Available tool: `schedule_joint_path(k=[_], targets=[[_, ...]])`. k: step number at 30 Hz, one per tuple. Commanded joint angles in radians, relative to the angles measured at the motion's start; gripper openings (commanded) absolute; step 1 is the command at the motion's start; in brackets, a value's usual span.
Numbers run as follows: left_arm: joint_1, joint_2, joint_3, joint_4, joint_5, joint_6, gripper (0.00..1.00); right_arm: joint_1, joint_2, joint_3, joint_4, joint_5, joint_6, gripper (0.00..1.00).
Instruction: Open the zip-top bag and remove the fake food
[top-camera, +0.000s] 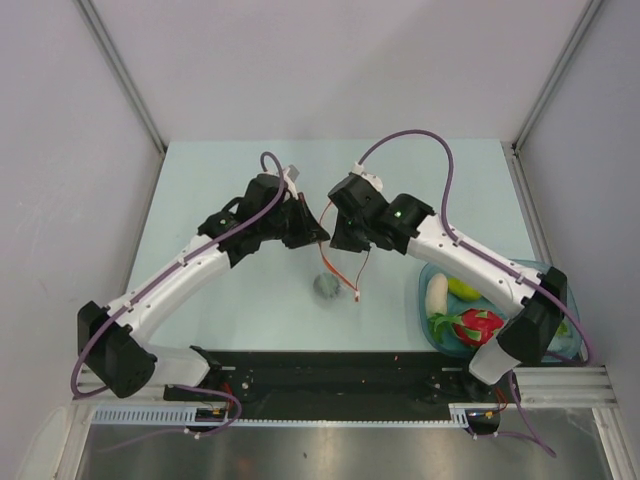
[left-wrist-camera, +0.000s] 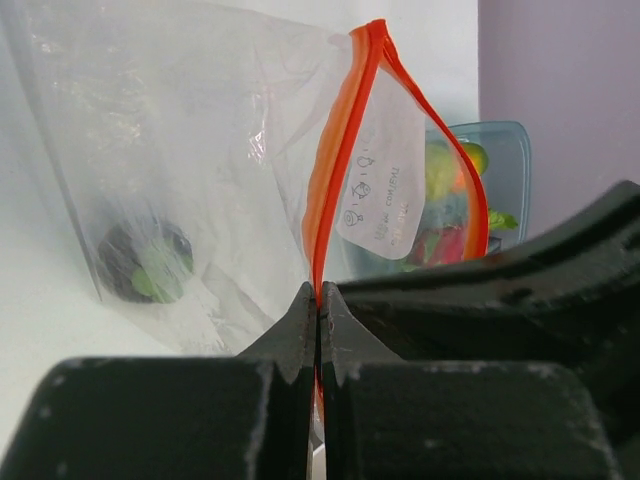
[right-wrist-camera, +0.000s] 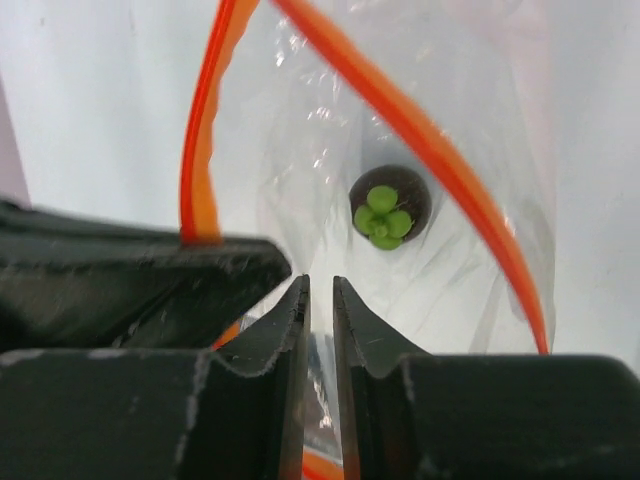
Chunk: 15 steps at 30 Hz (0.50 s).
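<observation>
The zip-top bag (top-camera: 343, 262) hangs over mid-table between both grippers, its red-orange zip strip (left-wrist-camera: 335, 160) parted into a loop (right-wrist-camera: 400, 110). My left gripper (left-wrist-camera: 318, 292) (top-camera: 316, 236) is shut on the strip's left side. My right gripper (right-wrist-camera: 320, 285) (top-camera: 336, 238) has its jaws drawn in to a narrow slit on the bag's clear film and strip at the mouth's other side. One small dark-green piece (right-wrist-camera: 388, 208) (left-wrist-camera: 147, 262) (top-camera: 326, 287) of the fake food lies at the bag's bottom. White radish (top-camera: 437, 293), green fruit (top-camera: 463, 290) and dragon fruit (top-camera: 478, 326) lie outside the bag.
A teal translucent tray (top-camera: 424, 318) at the near right holds the loose produce, partly under my right arm; it shows through the bag (left-wrist-camera: 508, 165) in the left wrist view. Grey walls stand around the pale table (top-camera: 220, 200).
</observation>
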Motion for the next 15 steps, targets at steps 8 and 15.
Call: schedule_joint_path(k=[8, 15], targets=[[-0.012, 0.018, 0.030, -0.028, -0.029, -0.104, 0.00, -0.055, 0.072, -0.112, 0.181, 0.018, 0.036, 0.20], [-0.012, 0.016, 0.015, 0.029, 0.014, -0.078, 0.00, -0.051, 0.119, -0.138, 0.247, -0.028, -0.039, 0.22]])
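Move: Down inside the bag, the last dark fake food with green leaves lies roughly 18 cm below the right hand, about 1 cm ahead and 3 cm to its left. The left fingers pinching the zip lip are some 4 cm left of the right hand, 1 cm ahead and level; the lip's rear corner is 7 cm back, 3 cm right and 9 cm lower. From the left hand, that food is straight below by about 18 cm, 1 cm to the right. Dipping through the open bag mouth beside the left gripper, the right hand goes down about 6.5 cm and forward some 3 cm, the forward part mostly early, towards the dark food. Its fingers stay slightly apart and its tips reach in past the orange zip lip. The left hand keeps its shut pinch on that lip, holding the mouth up. ##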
